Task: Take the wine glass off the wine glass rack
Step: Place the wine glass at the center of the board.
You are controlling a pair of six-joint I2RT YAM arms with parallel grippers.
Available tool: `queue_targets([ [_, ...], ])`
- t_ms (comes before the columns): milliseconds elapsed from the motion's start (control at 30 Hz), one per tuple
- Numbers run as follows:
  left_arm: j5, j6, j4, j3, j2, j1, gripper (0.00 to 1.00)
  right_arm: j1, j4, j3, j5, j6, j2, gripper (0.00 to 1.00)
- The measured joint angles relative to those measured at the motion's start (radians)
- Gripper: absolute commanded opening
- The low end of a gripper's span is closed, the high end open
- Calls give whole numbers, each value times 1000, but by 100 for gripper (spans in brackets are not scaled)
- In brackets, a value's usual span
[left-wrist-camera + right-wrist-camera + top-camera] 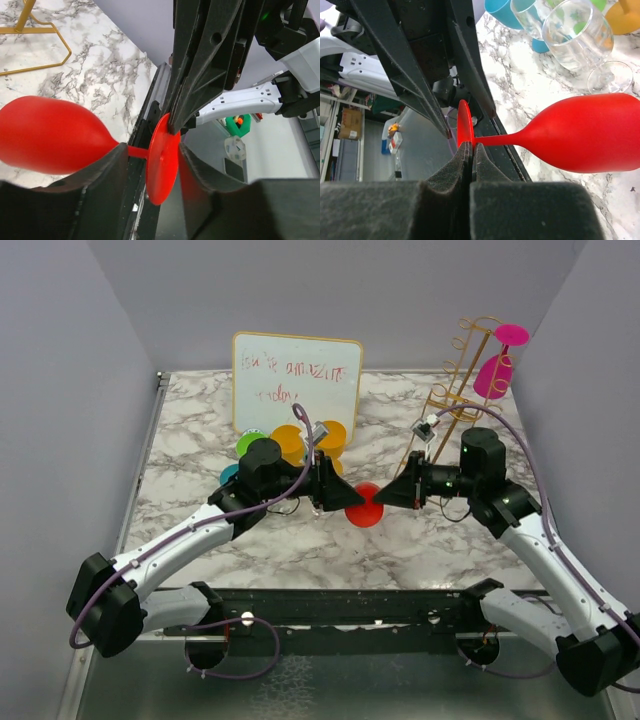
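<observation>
A red wine glass [365, 508] hangs upside down above the table between my two grippers. My right gripper [471, 147] is shut on the edge of its round foot [464, 120], and the bowl [590, 132] points down. My left gripper [152, 150] is open; its jaws straddle the same foot [162, 160] with a gap on each side, the bowl [50, 135] hanging below them. The gold wine glass rack [455, 400] stands at the back right with a pink wine glass [497, 365] hanging upside down near its top.
A whiteboard [297, 380] leans at the back. In front of it stand coloured cups: yellow [330, 435], orange [290, 440], green [250, 440] and teal [230, 475]. A clear wine glass [577, 30] stands among them. The rack's wire base [45, 30] lies on the marble.
</observation>
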Motion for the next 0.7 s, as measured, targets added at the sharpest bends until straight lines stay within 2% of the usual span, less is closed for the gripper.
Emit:
queue_targets([
  [67, 0, -2, 0, 0, 0, 0, 29, 17, 12, 0, 8, 0, 14, 0],
  [133, 0, -1, -1, 0, -1, 0, 29, 20, 26, 0, 15, 0, 25, 1],
  [200, 0, 3, -3, 0, -6, 0, 24, 20, 38, 0, 18, 1, 31, 1],
  [267, -2, 11, -13, 0, -14, 0, 24, 20, 46, 0, 18, 1, 32, 0],
  [333, -1, 23, -30, 0, -21, 0, 31, 23, 50, 1, 18, 0, 31, 1],
  [367, -1, 29, -41, 0, -23, 0, 32, 23, 50, 1, 18, 0, 31, 1],
  [433, -1, 36, -59, 0, -25, 0, 25, 23, 50, 1, 19, 0, 31, 0],
  [500, -1, 44, -72, 0, -25, 0, 24, 23, 51, 1, 19, 1, 31, 0],
  [633, 0, 56, -86, 0, -25, 0, 12, 23, 63, 1, 20, 0, 19, 0],
  [700, 0, 63, -87, 2, -26, 0, 0, 23, 64, 1, 21, -1, 15, 0],
])
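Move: The red wine glass's foot is already between the two hands, still pinched by the right one: its middle is about 3 cm to the left hand's right and 2 cm back, and equally about 3 cm to the right hand's left and 2 cm back. Its bowl hangs some 6 cm ahead and 9 cm below. From the left hand, a clear glass stands roughly 12 cm ahead, 7 cm left and 16 cm down, with a yellow glass about 11 cm beyond that one. The red glass's foot is taken from both sides: the left fingers, half open around its left edge, close until nearly shut and pinch it, while that hand settles about 1 cm down and slightly back and left. The shut right fingers keep their hold on the opposite edge, the right hand first easing under 1 cm left and forward, then staying. ##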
